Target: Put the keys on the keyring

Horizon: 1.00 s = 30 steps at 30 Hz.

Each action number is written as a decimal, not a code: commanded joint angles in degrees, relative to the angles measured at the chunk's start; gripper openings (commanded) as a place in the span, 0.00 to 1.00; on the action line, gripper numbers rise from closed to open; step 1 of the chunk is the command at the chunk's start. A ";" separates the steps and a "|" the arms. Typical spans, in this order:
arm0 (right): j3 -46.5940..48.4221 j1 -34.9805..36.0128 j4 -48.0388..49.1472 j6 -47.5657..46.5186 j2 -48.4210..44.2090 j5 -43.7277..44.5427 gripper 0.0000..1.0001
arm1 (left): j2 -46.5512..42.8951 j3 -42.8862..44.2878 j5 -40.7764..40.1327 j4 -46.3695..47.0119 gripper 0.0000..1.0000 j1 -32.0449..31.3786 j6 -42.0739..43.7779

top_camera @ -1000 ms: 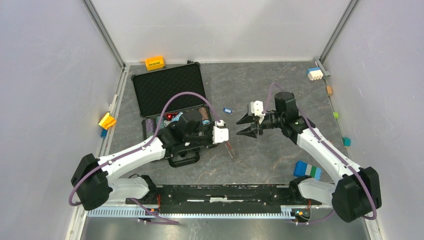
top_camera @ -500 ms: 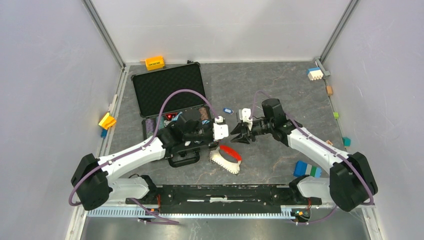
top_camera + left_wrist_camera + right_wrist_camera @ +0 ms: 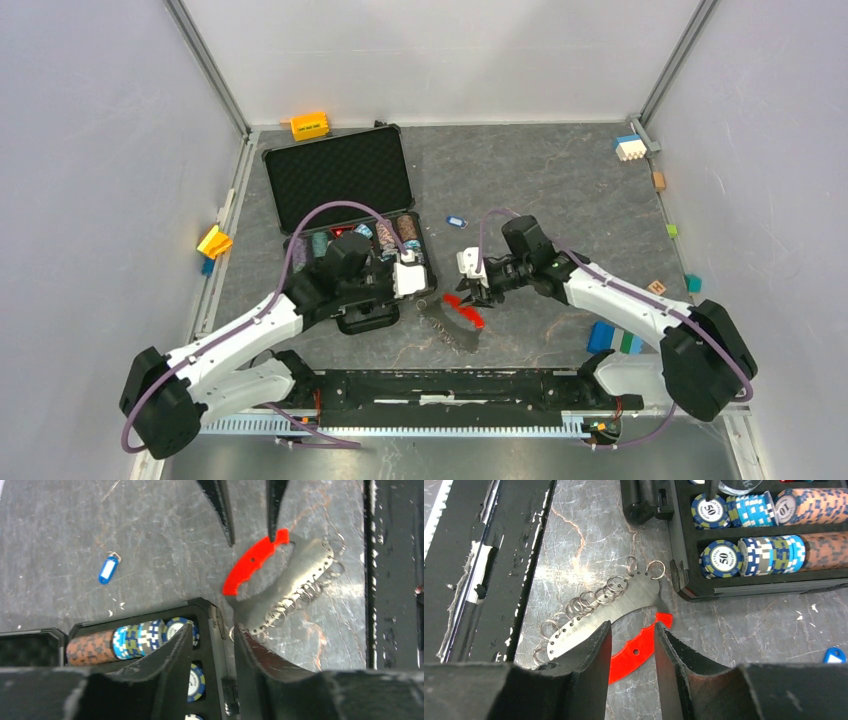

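Note:
The keyring, a curved silvery plate strung with small rings and joined to a red strip, lies flat on the table beside the case corner. My right gripper is open and low over it, a finger on each side of the red strip, and its fingers point left and slantingly down. My left gripper is open and holds nothing, hovering over the case's edge just left of the keyring. One of the keys, a blue tag with a small ring, lies alone farther back on the table.
An open black case holds rows of poker chips left of the keyring. A black rail runs along the near edge. Toy blocks lie around the borders: orange, yellow, blue, white and blue.
My left gripper opened, let the keyring down onto the table and drew back to the left. My right arm came left and down over the red strip.

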 commanded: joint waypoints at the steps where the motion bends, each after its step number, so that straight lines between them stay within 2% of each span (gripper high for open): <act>1: 0.83 1.01 0.43 -1.83 2.14 3.61 0.41 | -0.44 -3.13 6.32 -4.95 0.45 0.66 7.38; 7: 1.20 1.03 -1.26 -1.48 0.33 7.00 0.41 | 6.71 -3.71 7.15 -4.90 0.46 -1.21 11.95; 13: -1.02 0.86 -1.64 -1.48 -4.62 11.16 0.41 | 10.71 -3.47 2.78 -3.89 0.48 -3.96 14.36; 23: -2.10 0.15 -1.88 -2.18 -5.45 10.32 0.41 | 20.65 1.77 -4.16 -5.54 0.47 -7.13 17.48; 30: -2.77 -0.94 -2.44 -2.70 -6.08 8.63 0.40 | 23.84 4.06 -6.52 -4.95 0.42 -7.53 17.49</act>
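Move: From the left hand, the end ring of the metal plate lies about 14 cm below, 3 cm back and 2 cm to the right. The red handle is some 10 cm right and 5 cm back, and the chip case's middle about 13 cm left and 6 cm ahead. From the right hand the ring is roughly 7 cm left, level fore-and-aft, and 10 cm below. The part-open left hand sinks about 12 cm towards the end ring, tipping steeper; the right eases rightward. ##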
